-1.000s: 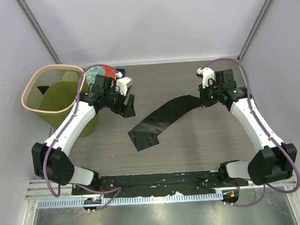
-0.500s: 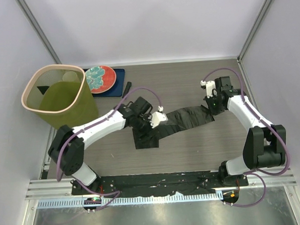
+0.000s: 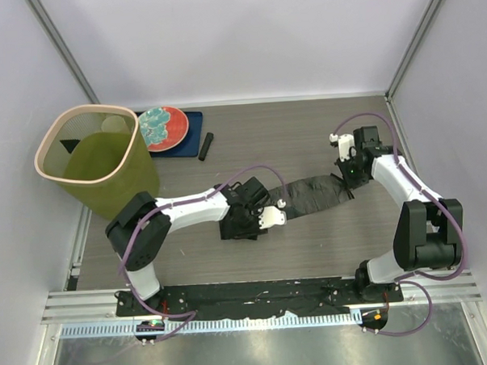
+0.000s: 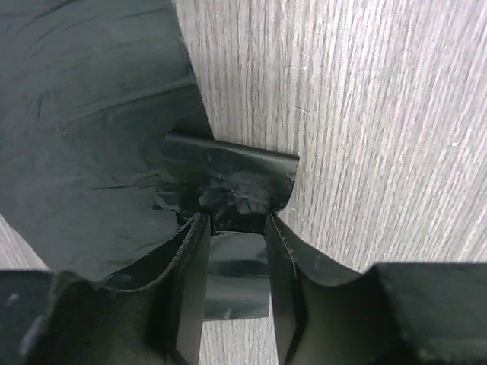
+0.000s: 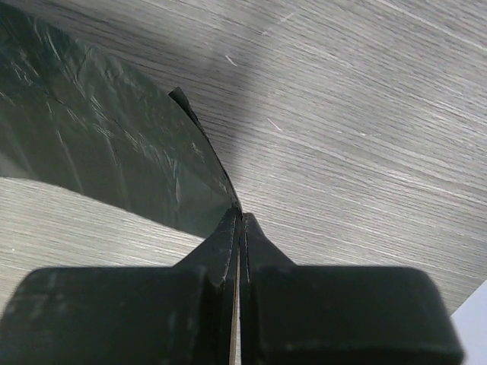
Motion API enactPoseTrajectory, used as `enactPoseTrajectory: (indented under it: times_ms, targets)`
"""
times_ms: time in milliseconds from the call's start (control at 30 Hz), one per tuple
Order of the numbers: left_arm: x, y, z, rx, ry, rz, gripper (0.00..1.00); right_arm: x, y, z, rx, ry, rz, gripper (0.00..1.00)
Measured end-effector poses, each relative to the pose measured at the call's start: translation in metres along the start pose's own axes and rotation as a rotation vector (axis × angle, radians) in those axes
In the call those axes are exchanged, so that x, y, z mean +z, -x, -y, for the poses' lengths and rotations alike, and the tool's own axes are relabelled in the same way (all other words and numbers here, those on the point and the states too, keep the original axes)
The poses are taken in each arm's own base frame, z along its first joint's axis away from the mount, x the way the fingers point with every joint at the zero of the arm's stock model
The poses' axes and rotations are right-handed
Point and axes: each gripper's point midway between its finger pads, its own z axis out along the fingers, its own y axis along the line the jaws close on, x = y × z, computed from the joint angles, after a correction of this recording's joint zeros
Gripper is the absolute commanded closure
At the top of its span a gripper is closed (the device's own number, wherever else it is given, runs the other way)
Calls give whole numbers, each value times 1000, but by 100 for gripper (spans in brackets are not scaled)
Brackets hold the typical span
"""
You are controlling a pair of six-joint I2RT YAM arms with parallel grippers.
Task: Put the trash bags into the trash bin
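One black trash bag (image 3: pixel 309 196) lies stretched across the wooden table between my two grippers. My left gripper (image 3: pixel 247 222) is down on its left end. In the left wrist view my left gripper (image 4: pixel 236 222) has its fingers a narrow gap apart, closing around a crumpled fold of the bag (image 4: pixel 91 114). My right gripper (image 3: pixel 349 183) holds the bag's right end. In the right wrist view my right gripper (image 5: pixel 240 217) is shut on the edge of the film (image 5: pixel 99 137). The trash bin (image 3: pixel 38 157) stands at the far left, apart from both grippers.
A red-and-teal plate (image 3: pixel 162 125) sits on a dark blue mat (image 3: pixel 190 141) beside the bin. A small black stick-shaped object (image 3: pixel 205 145) lies next to the mat. A small black piece (image 3: pixel 68 146) shows inside the bin. A black rail (image 3: pixel 256 293) runs along the near edge.
My left arm swung from beside the plate over to the bag's left end and came down on it. The bag was drawn straighter and lower. My right gripper shifted slightly, still holding its end.
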Motion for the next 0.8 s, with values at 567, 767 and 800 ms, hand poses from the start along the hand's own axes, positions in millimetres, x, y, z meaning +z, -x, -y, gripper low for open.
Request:
enactPoseTrajectory:
  times_ms: [567,767,800]
  targets:
    - [-80,-31,-8,-89,44,166,100,21,-58,51,-45,-95,-106,99]
    - [-133,-34,-28,-211,107,363,100,25,-67,62,-94,-129,-117,99]
    - [-138,-35,-31,-230,106,386,100,26,-69,64,-102,-131,-117,99]
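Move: The trash bag's crumpled left end lies right at the left hand's open fingers, about 1 cm below their middle. From that hand the trash bin stands some 34 cm left and 12 cm ahead, its middle about 10 cm higher, and a small black bar lies 27 cm ahead and 12 cm left. From the right hand, which already grips the other end, the crumpled end is about 30 cm left, 11 cm back and 7 cm below. Left fingers pinch the bag and lift about 12 cm leftward while right hand draws its end rightward and down. ##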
